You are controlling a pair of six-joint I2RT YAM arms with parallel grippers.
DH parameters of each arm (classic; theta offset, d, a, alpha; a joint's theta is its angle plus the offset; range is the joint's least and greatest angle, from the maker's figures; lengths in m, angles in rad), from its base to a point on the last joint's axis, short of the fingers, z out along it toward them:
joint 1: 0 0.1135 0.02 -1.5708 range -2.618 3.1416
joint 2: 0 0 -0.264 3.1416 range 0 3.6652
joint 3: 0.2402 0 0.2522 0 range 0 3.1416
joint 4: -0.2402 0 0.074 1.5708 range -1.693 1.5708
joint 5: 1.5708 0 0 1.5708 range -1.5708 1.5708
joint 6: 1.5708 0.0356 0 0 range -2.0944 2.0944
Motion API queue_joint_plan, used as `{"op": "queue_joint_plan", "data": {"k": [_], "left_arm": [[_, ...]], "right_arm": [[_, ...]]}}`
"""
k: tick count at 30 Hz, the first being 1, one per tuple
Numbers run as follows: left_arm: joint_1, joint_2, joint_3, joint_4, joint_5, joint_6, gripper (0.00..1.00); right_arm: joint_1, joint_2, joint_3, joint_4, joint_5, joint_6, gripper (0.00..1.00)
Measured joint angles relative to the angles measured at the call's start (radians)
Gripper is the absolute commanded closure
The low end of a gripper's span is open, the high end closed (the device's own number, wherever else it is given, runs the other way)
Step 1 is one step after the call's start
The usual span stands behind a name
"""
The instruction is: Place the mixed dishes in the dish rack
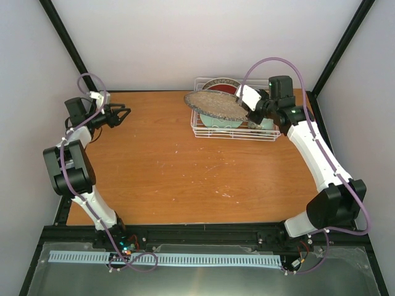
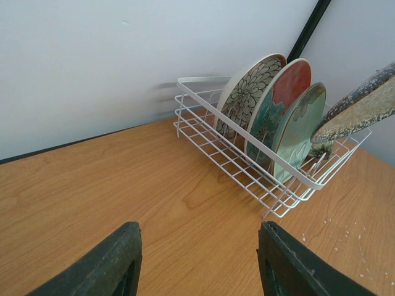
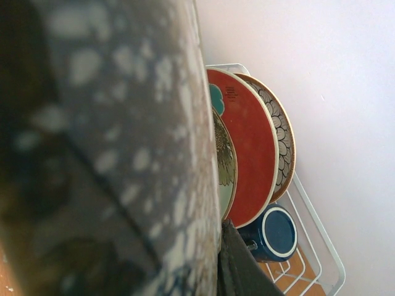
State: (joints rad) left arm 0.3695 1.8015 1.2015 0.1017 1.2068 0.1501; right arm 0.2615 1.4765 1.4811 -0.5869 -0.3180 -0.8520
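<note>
The large speckled grey plate [image 1: 216, 105] hangs tilted over the left part of the white wire dish rack [image 1: 228, 137], with my right gripper [image 1: 252, 115] shut on its right rim. In the right wrist view the plate [image 3: 123, 123] fills the left side and one dark finger [image 3: 241, 271] presses its edge. Upright in the rack [image 2: 307, 179] stand a petal-patterned plate [image 2: 250, 92], a red plate with a teal flower [image 2: 284, 98] and a pale green plate [image 2: 299, 132]. A dark blue mug [image 3: 274, 233] lies in the rack to the right of them. My left gripper [image 1: 123, 114] is open and holds nothing, far left of the rack.
The rack stands against the back wall, just right of the table's centre. Black frame posts rise at both back corners. Bare wooden tabletop [image 2: 154, 185] lies between my left gripper [image 2: 197, 259] and the rack.
</note>
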Motion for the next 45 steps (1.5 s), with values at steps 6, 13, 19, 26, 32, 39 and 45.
{"op": "queue_joint_plan", "data": {"k": [6,13,19,26,32,39,45], "left_arm": [[0.0,0.012,0.002,-0.006,-0.002,0.0,0.48],[-0.008,0.039,0.023,-0.008,-0.006,0.0,0.48],[-0.015,0.063,0.029,-0.014,-0.007,0.0,0.48],[-0.019,0.069,0.032,-0.016,-0.008,0.0,0.48],[-0.019,0.071,0.032,-0.017,-0.008,0.003,0.48],[-0.019,0.082,0.036,-0.027,-0.01,0.01,0.48],[-0.019,0.093,0.04,-0.031,-0.011,0.014,0.48]], "right_arm": [[-0.011,0.019,0.021,-0.018,-0.007,-0.022,0.97],[-0.043,0.047,0.022,-0.032,-0.034,-0.023,0.97],[-0.05,0.051,0.038,-0.061,-0.033,-0.023,0.97],[-0.05,0.103,0.077,-0.07,-0.039,-0.023,0.97],[-0.05,0.141,0.078,-0.082,-0.035,-0.025,0.97],[-0.05,0.174,0.087,-0.095,-0.029,-0.04,0.97],[-0.05,0.207,0.111,-0.122,-0.035,-0.042,0.97]]}}
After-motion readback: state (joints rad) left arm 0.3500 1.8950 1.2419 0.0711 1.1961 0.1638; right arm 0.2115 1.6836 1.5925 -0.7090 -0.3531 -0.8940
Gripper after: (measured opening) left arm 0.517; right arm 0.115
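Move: The right hand still pinches the grey platter by its right rim. The open slots at the front of the dish rack lie about 6 cm ahead of this hand, 9 cm to its left and 22 cm below. The green plate stands roughly 9 cm ahead and 7 cm left, the red plate 13 cm ahead and 8 cm left, and the blue mug 15 cm ahead and 4 cm right. Those slots lie some 36 cm right of the empty left hand, 4 cm ahead. Keeping its pinch on the platter's rim, the right hand lowers it about 6 cm into the front of the rack, just on the near side of the green plate, while easing some 3 cm forward, first in small steps with a slight shift to the right, then in a steadier descent as the wrist tips its fingers down about 10 degrees. The left hand, empty and half open off to the left, only sinks about 3 cm. ##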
